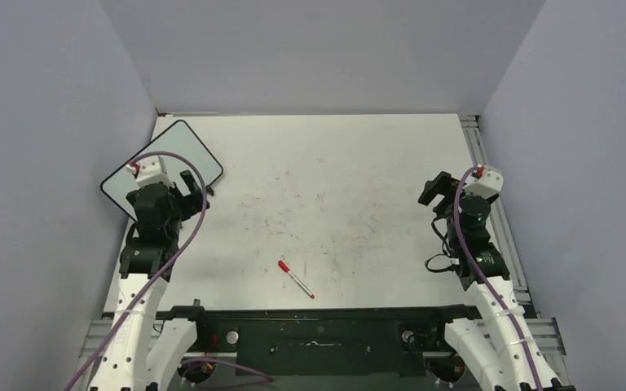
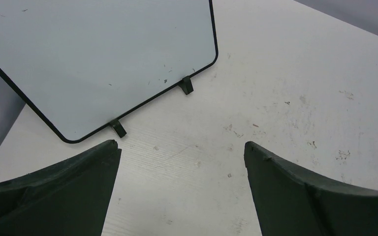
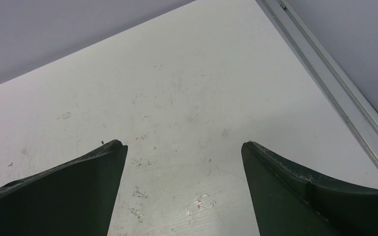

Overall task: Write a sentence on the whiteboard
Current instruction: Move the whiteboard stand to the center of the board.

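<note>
The whiteboard [image 1: 181, 151] lies at the table's far left corner, white with a thin black frame and two small black feet. In the left wrist view the whiteboard [image 2: 103, 59] bears only a few dark specks; the sentence is not in view. My left gripper [image 1: 194, 186] hovers just in front of the board's near edge, open, and in its own view the left gripper [image 2: 181, 145] has bare tabletop between its fingers. A white marker with a red cap [image 1: 295, 278] lies near the table's front middle. My right gripper [image 1: 432, 189] is open at the right side, and the right gripper [image 3: 183, 143] holds nothing.
The tabletop [image 1: 334, 195] is white and scuffed with grey marks. A metal rail [image 3: 334, 73] runs along its right edge, close to the right arm. Grey walls enclose the table on the left, back and right. A black base bar [image 1: 318, 326] spans the near edge.
</note>
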You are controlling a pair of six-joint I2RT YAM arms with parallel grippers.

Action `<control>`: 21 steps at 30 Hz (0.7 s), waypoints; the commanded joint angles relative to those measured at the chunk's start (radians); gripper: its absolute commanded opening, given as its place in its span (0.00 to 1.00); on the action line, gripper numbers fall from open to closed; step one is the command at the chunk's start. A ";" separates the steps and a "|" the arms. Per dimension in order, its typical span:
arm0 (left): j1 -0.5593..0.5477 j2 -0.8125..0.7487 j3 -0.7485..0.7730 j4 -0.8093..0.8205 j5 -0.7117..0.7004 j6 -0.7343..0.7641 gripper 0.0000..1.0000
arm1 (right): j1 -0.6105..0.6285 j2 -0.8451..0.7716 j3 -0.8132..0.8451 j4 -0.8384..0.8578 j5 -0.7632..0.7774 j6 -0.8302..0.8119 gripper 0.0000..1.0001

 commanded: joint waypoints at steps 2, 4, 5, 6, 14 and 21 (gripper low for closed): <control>0.006 0.026 0.047 0.009 0.017 -0.026 0.96 | 0.002 -0.004 0.032 0.003 -0.013 -0.019 0.90; 0.007 0.046 0.052 0.006 0.024 -0.032 0.96 | 0.003 -0.003 0.032 0.002 -0.013 -0.019 0.90; 0.007 0.055 0.055 0.002 0.025 -0.034 0.96 | 0.003 -0.003 0.033 0.002 -0.015 -0.021 0.90; 0.007 0.064 0.060 -0.001 0.026 -0.033 0.96 | 0.003 -0.003 0.033 0.002 -0.016 -0.022 0.90; 0.029 0.090 0.022 0.024 0.049 -0.017 0.96 | 0.003 -0.008 0.032 0.001 -0.033 -0.021 0.90; 0.231 0.294 0.029 0.127 0.260 -0.110 0.94 | 0.003 -0.015 0.028 -0.005 -0.054 -0.024 0.90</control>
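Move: The whiteboard lies with its middle roughly 29 cm ahead of the left hand, 18 cm to its left and 21 cm below. Of its black clips, the left one is about 12 cm ahead and 13 cm left of that hand, the right one some 20 cm ahead and 4 cm left; the red pen is about 3 cm back and 26 cm right, all near table level. From the right hand the whiteboard is some 27 cm ahead and 84 cm left. The open left hand sinks about 5 cm, easing forward and left towards the whiteboard's clipped edge, fingers tipping down. ##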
